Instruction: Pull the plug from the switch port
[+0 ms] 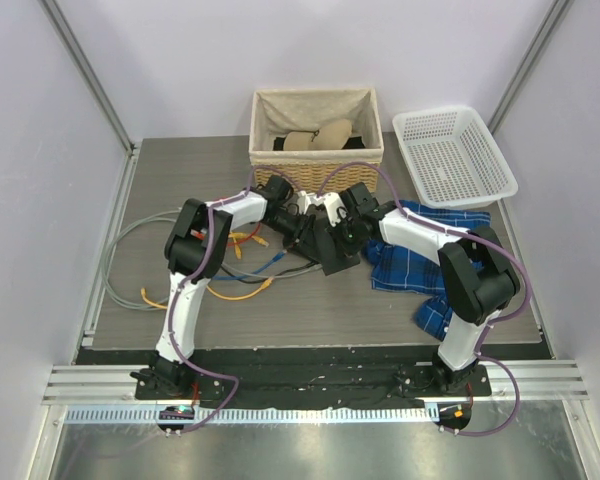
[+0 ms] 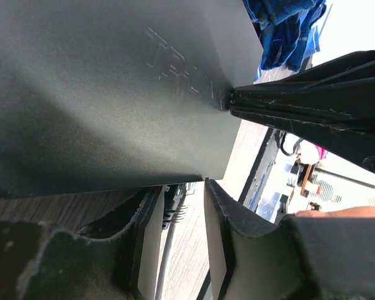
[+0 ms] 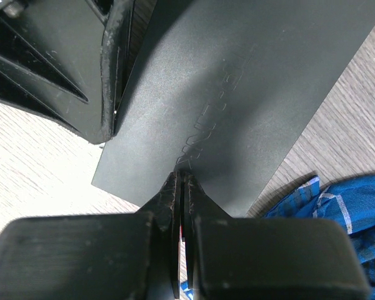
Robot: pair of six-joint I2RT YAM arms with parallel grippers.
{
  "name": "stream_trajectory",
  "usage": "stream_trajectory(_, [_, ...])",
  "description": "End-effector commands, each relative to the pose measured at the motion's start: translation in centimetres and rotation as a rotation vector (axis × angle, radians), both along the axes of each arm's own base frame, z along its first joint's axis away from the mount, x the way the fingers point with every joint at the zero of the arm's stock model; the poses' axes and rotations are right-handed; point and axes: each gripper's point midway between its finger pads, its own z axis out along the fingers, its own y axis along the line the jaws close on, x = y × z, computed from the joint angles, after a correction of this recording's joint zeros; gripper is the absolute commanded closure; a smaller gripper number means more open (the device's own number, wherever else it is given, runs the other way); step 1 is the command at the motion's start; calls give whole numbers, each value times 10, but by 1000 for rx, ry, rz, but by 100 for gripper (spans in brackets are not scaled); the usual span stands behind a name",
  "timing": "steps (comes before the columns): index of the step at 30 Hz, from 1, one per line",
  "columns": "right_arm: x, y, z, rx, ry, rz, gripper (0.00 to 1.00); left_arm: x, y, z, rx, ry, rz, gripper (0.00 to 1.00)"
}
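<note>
The switch [image 1: 334,254] is a flat black box lying mid-table; its embossed top fills the left wrist view [image 2: 100,94] and the right wrist view [image 3: 250,94]. My right gripper [image 3: 182,178] is shut, holds nothing, and its tips press down on the switch's top, as the left wrist view [image 2: 231,100] also shows. My left gripper [image 2: 180,187] sits at the switch's narrow edge with its fingers either side of the plug [image 2: 170,209]. The plug is seated in a port and lies near the left pad, with a gap to the other. A grey cable [image 2: 164,262] runs from it.
Grey, blue and orange cables [image 1: 230,275] trail across the table's left side. A wicker basket [image 1: 316,150] stands behind the arms and a white plastic basket [image 1: 452,155] at the back right. A blue plaid cloth [image 1: 420,265] lies right of the switch.
</note>
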Motion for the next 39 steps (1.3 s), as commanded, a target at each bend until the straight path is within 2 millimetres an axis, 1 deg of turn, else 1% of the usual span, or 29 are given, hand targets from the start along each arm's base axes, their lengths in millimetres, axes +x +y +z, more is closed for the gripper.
stream_trajectory(1, [-6,-10,-17,-48,26,-2,99,-7,-4,-7,-8,4,-51,64])
stream_trajectory(5, [-8,-10,-18,-49,30,-1,99,-10,-5,-11,-8,13,-72,65])
stream_trajectory(7, [-7,-10,-17,-48,27,-2,99,-10,-3,-17,8,10,-74,69])
stream_trajectory(9, [-7,-10,-18,-49,28,-2,99,-10,-1,-20,16,13,-75,71])
stream_trajectory(15, [-7,-11,-18,-49,31,-3,99,-10,1,-24,28,-11,-86,76])
stream_trajectory(16, [-7,-11,-19,-50,32,-3,99,-11,1,-25,30,-19,-92,79])
stream_trajectory(21, [-8,-10,-19,-48,35,-1,99,-10,7,-35,71,-52,-98,85])
stream_trajectory(25, [-9,-10,-22,-49,41,-2,99,-16,8,-38,69,-45,-109,88])
stream_trajectory(26, [-9,-10,-22,-49,41,0,99,-17,10,-40,57,-67,-128,88])
stream_trajectory(27, [-8,-9,-21,-48,38,0,99,-18,9,-37,36,-64,-135,87])
stream_trajectory(28, [-9,-10,-23,-50,42,0,99,-21,9,-38,30,-60,-141,84])
stream_trajectory(29, [-8,-9,-23,-48,42,1,99,-20,8,-38,24,-63,-143,83])
stream_trajectory(30, [-9,-9,-23,-49,44,-1,99,-23,9,-38,16,-58,-149,79])
stream_trajectory(33, [-8,-10,-23,-50,42,0,99,-21,11,-46,44,-63,-140,78])
stream_trajectory(35, [-9,-10,-23,-50,44,-1,99,-18,12,-50,66,-71,-131,80])
stream_trajectory(36, [-10,-11,-24,-52,49,-4,99,-16,13,-52,79,-70,-123,85])
stream_trajectory(38, [-9,-10,-24,-52,47,-1,99,-16,13,-54,93,-62,-116,90])
stream_trajectory(39, [-9,-10,-24,-52,49,-1,99,-16,13,-54,95,-56,-113,96])
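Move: Around the left fingertips, the plug to be pulled lies some 1 cm back, 1 cm to the right and 1 cm below. The middle of the black switch is roughly 5 cm ahead of the left hand and 3 cm to its right, while the loose blue plug lies about 8 cm to its left and 1 cm ahead. From the right hand, whose shut tips rest on the switch near its rear edge, the plug is about 2 cm back, 4 cm to the left and 1 cm lower. Closing its fingers from over a third open to nearly shut, the left hand squeezes the plug at the switch's left edge, first almost in place, then easing about 1 cm back and as far down, with a slight clockwise turn of some 5 degrees. The right hand stays put, its closed fingertips still resting on the switch top. ##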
